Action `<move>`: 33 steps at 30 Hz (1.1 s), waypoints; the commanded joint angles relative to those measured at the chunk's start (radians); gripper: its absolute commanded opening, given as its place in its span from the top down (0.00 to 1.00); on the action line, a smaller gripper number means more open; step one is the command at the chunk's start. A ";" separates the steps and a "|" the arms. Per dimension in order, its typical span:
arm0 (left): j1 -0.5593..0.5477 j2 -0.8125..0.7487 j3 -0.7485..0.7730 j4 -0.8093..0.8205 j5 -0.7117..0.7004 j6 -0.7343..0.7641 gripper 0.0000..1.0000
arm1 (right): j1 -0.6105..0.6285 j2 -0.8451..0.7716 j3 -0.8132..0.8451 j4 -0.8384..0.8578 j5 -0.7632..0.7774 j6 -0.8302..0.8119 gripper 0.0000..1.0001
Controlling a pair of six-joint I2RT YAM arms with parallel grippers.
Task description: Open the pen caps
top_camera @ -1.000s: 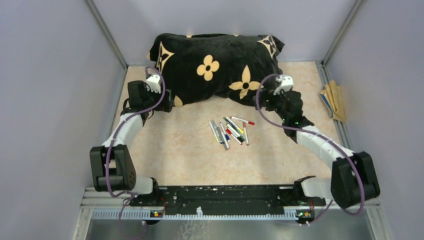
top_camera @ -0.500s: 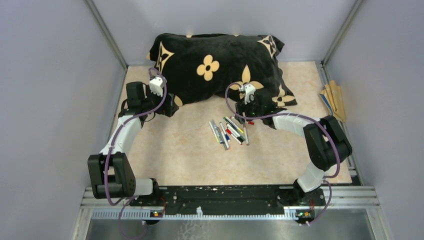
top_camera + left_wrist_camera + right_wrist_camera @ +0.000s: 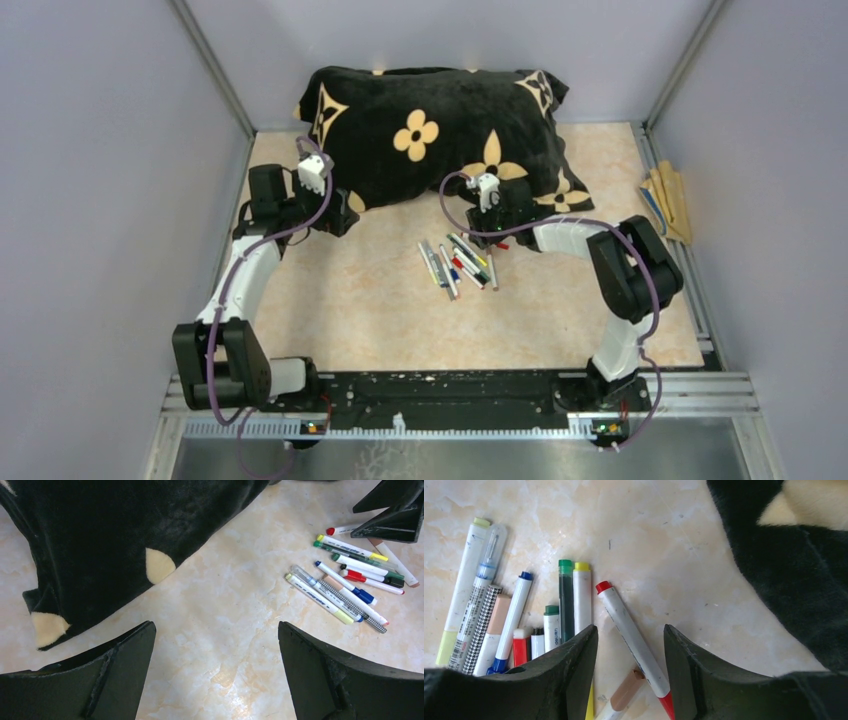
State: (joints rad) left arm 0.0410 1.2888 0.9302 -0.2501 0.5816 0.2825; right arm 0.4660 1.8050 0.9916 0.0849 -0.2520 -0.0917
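Several capped pens [image 3: 460,262] lie bunched on the marbled table in front of the pillow. In the right wrist view their caps are red, green, yellow, blue and tan. My right gripper [image 3: 630,630] is low over the bunch's right side, part open. A white pen with a red cap [image 3: 624,620] runs slantwise between its fingers [image 3: 574,665] with a gap on each side, and a tan-capped pen [image 3: 626,692] lies under it. My left gripper [image 3: 215,630] hangs wide open over bare table left of the pens [image 3: 345,580], holding nothing.
A black pillow with tan flowers [image 3: 430,130] fills the back of the table, its edge close to both grippers [image 3: 794,565]. Flat tan sticks [image 3: 668,200] lie by the right wall. Grey walls enclose the table on three sides.
My right arm has swung left from the pillow's right corner to the pens and its jaws have narrowed round the red-capped pen. My left arm has shifted a few centimetres sideways and up.
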 commanded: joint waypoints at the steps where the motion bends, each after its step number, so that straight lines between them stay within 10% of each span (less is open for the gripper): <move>1: 0.001 -0.031 0.022 -0.032 0.033 0.014 0.01 | 0.024 0.025 0.044 0.005 0.020 -0.031 0.50; 12: 0.000 -0.060 0.045 -0.073 0.085 -0.003 0.01 | 0.042 0.076 0.093 -0.054 0.043 -0.035 0.65; 19: 0.001 -0.077 0.043 -0.111 0.147 -0.006 0.01 | 0.072 0.055 0.068 -0.020 0.117 -0.019 0.99; 33: -0.072 -0.104 0.073 -0.184 0.247 -0.007 0.01 | 0.077 -0.278 -0.054 0.348 0.176 0.356 1.00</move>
State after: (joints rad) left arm 0.0128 1.1946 0.9535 -0.4057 0.7731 0.2874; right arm 0.5282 1.6878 0.9726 0.2173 -0.0906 0.0517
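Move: The red pen, the one farthest out in the heap, lies nearly under the right gripper: its middle is level with the hand point, about 1 cm to the right and 2 cm below. The brown pen touches its near side, centred some 6 cm back and 2 cm right of the hand; the yellow pen is about 3 cm back and 2 cm left, the green one 3 cm back and 4 cm left. From the left hand the red pen lies roughly level, 25 cm right and 16 cm below. The red pen's white barrel is pinched by the half-open right fingers, which sink a bit over 1 cm astride it, ease about 1 cm left and close. They then raise it about 8 cm, the fingertips tilting up some 15 degrees. The left hand, empty and wide open, draws back and right about 4 cm each and rises nearly 3 cm, turning clockwise. ##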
